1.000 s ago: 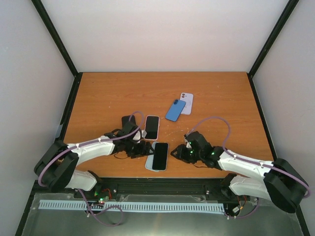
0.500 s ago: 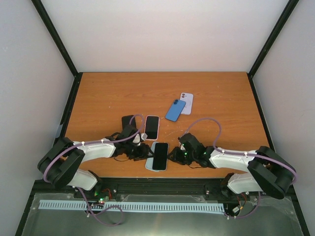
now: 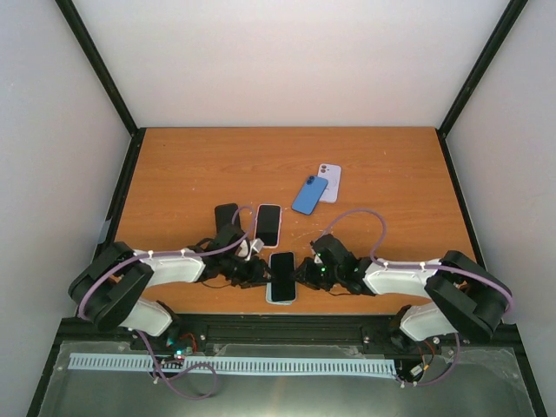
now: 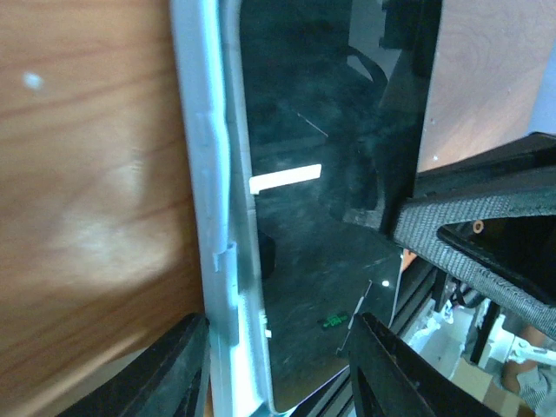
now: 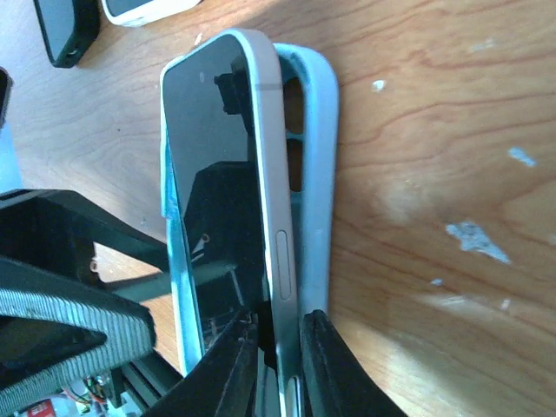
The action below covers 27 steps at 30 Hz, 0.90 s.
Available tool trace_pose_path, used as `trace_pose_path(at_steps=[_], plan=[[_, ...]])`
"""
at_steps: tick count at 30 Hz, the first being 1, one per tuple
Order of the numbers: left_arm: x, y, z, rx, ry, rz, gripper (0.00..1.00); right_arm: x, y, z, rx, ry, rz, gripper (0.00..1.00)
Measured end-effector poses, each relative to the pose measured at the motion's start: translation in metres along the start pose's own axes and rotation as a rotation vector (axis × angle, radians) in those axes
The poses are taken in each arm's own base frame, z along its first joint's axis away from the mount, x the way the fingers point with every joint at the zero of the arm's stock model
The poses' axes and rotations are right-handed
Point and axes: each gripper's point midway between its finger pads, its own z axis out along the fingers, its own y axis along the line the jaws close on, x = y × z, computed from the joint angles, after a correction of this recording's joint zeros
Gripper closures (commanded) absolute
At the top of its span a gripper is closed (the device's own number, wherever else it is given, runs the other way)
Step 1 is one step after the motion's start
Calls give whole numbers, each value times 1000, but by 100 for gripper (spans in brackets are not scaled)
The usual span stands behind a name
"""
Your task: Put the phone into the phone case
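Note:
The phone (image 3: 281,274), black screen up, lies over the light blue phone case (image 3: 280,301) near the table's front edge. In the right wrist view the phone (image 5: 217,174) sits tilted, its silver right edge lifted above the phone case (image 5: 317,130). My right gripper (image 5: 280,323) is shut on that edge, one finger on the screen, the other between phone and case wall. My left gripper (image 4: 278,369) straddles the near left corner. One finger presses the phone case (image 4: 204,174) wall, the other sits at the end of the phone (image 4: 321,191). In the top view the left gripper (image 3: 258,271) and right gripper (image 3: 304,274) flank the phone.
Behind the work spot lie a white-edged phone (image 3: 268,224) and a black one (image 3: 227,215). Farther back right are a blue phone (image 3: 309,195) and a lavender one (image 3: 328,181). The table's front edge and rail run just below the grippers.
The right gripper moved left and closed on the phone's edge. The left jaws narrowed around the case. The phone, earlier askew over the case, now lines up with it.

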Motion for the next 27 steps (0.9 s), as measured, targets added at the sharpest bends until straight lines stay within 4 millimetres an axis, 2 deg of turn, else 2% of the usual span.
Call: trace_pose_path(at_steps=[4,13,21,27], plan=[[6,-7,7,22,26,6,56,1,7,3,-31,3,33,86],[6,-5,11,13,24,-42,58,3,4,5,-30,-29,86,85],[9,-12,11,16,19,-26,61,1,3,-7,4,-74,47,63],[-3,-17,-3,45,-45,-22,59,-3,5,-19,10,-113,1,47]])
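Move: The phone lies long side fore and aft on its light blue phone case, its middle about 3 cm to the right of the left hand, 3 cm to the left of the right hand, and roughly 1 cm back and 1 cm below both; the case's middle is 1 cm lower. From the left hand, the pink-cased phone is about 13 cm ahead and 1 cm left, and the black phone 13 cm ahead and 12 cm left. From the two long sides of the phone and case, the hands press inward against each other: the left hand, its half-open fingers astride the left edge, shoves about 1 cm right and slightly back, while the right hand, nearly closed on the right edge, bears some 0.5 cm left and rolls a few degrees. Then both rise about 2 cm, the right hand backing off rightward as its fingers open to nearly half and free the edge, the left hand easing forward and a little left with its opening about unchanged. ##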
